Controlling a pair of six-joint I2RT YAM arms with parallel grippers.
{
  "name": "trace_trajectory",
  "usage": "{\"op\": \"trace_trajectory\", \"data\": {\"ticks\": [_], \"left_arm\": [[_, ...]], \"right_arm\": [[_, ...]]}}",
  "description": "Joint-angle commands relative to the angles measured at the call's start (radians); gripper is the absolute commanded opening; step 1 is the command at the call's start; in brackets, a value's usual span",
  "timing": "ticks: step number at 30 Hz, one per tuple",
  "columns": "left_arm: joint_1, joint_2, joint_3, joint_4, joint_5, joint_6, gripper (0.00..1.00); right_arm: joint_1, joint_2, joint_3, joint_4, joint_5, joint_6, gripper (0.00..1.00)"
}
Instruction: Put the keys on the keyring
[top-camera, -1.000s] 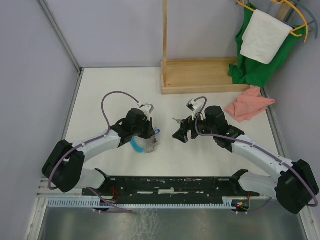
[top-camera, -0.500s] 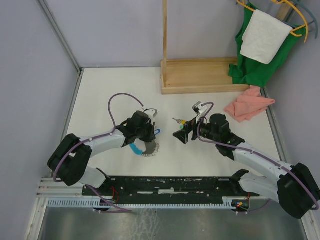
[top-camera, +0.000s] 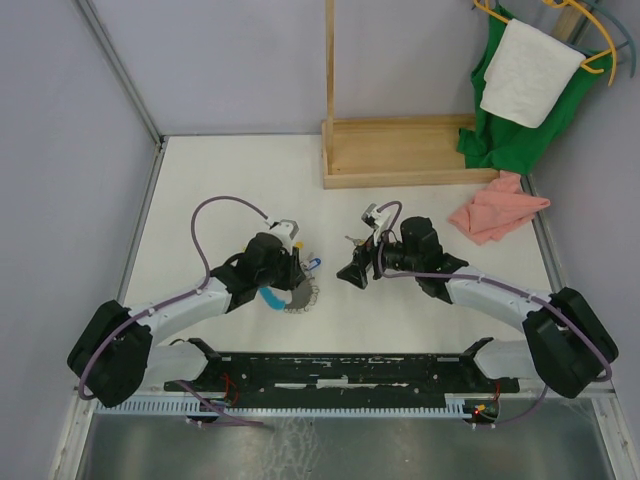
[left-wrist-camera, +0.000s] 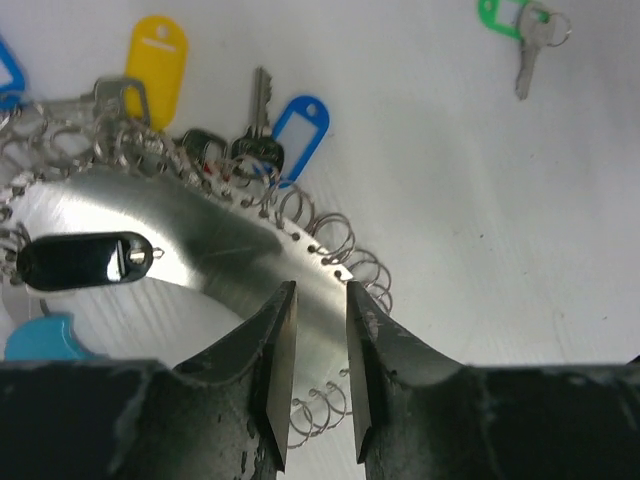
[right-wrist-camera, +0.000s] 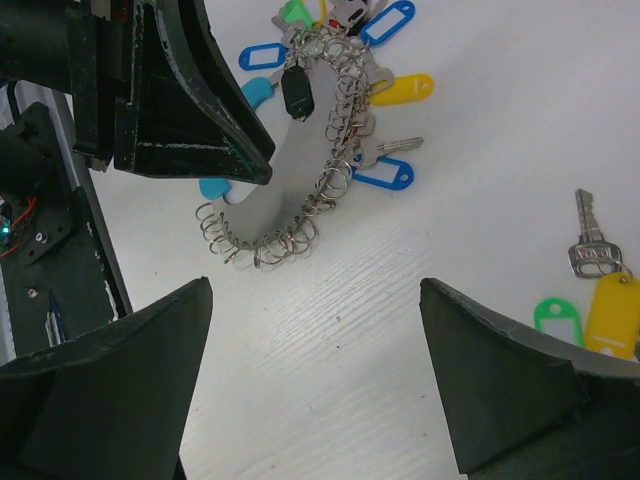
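Observation:
The keyring (left-wrist-camera: 180, 225), a curved grey metal band edged with wire loops, lies flat on the white table (left-wrist-camera: 480, 230). It carries keys with yellow (left-wrist-camera: 158, 55), blue (left-wrist-camera: 300, 125) and black (left-wrist-camera: 80, 260) tags. My left gripper (left-wrist-camera: 321, 290) hovers over the band's end, jaws slightly parted, band and loops showing through the gap. In the right wrist view the keyring (right-wrist-camera: 290, 190) lies ahead. The loose keys (right-wrist-camera: 590, 245), with a green tag (right-wrist-camera: 555, 318) and a yellow tag (right-wrist-camera: 610, 310), lie at right. My right gripper (right-wrist-camera: 315, 290) stands wide open over bare table.
A wooden stand (top-camera: 400, 150) sits at the back. A pink cloth (top-camera: 497, 208) lies at the right. Green cloth and a white towel (top-camera: 525, 80) hang at the far right. A black rail (top-camera: 330, 365) runs along the near edge.
My left gripper's jaws have parted from shut, and the keyring now rests on the table. The right gripper has shifted a little left, still wide open.

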Motion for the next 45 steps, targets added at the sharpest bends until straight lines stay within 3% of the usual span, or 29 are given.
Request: {"op": "trace_trajectory", "data": {"ticks": [1, 8, 18, 26, 32, 35, 45], "left_arm": [[0.005, -0.057, -0.072, 0.046, -0.096, -0.11, 0.35], [0.051, -0.084, -0.139, 0.077, -0.073, -0.137, 0.38], [0.138, -0.122, -0.213, 0.128, -0.015, -0.174, 0.38], [0.142, -0.116, -0.225, 0.133, -0.012, -0.177, 0.38], [0.142, -0.104, -0.222, 0.123, -0.022, -0.184, 0.38], [0.143, -0.119, -0.219, 0.099, -0.047, -0.208, 0.38], [0.143, -0.263, -0.218, -0.135, -0.25, -0.424, 0.55]], "right_arm": [[0.03, 0.068, 0.091, 0.008, -0.09, -0.161, 0.92], [0.104, 0.181, 0.182, -0.097, -0.182, -0.52, 0.88], [0.133, 0.382, 0.428, -0.364, -0.211, -0.79, 0.73], [0.168, 0.53, 0.581, -0.511, -0.194, -0.874, 0.58], [0.183, 0.615, 0.649, -0.539, -0.16, -0.881, 0.52], [0.186, 0.65, 0.681, -0.561, -0.147, -0.87, 0.51], [0.209, 0.682, 0.678, -0.624, -0.143, -0.825, 0.56]]}}
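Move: The rings on the keyring's right edge lie about 10 cm to the right hand's left, level with it fore and aft and roughly 11 cm below. The blue-tagged key, already at the keyring, lies some 5 cm farther out than those rings. The loose keys with the yellow tag are about 7 cm ahead of the right hand, at table height. From the left hand the same rings are some 4 cm to its right and 5 cm down. The rings on the keyring's right edge are what the right hand reaches for: it sweeps about 9 cm left, then mostly sinks, some 10 cm in all, turning about 40 degrees counter-clockwise while its wide fingers narrow to half open around the edge. The empty left hand clears leftward about 7 cm, dips and partly rises again over the blue handle, opening wider and turning counter-clockwise. ##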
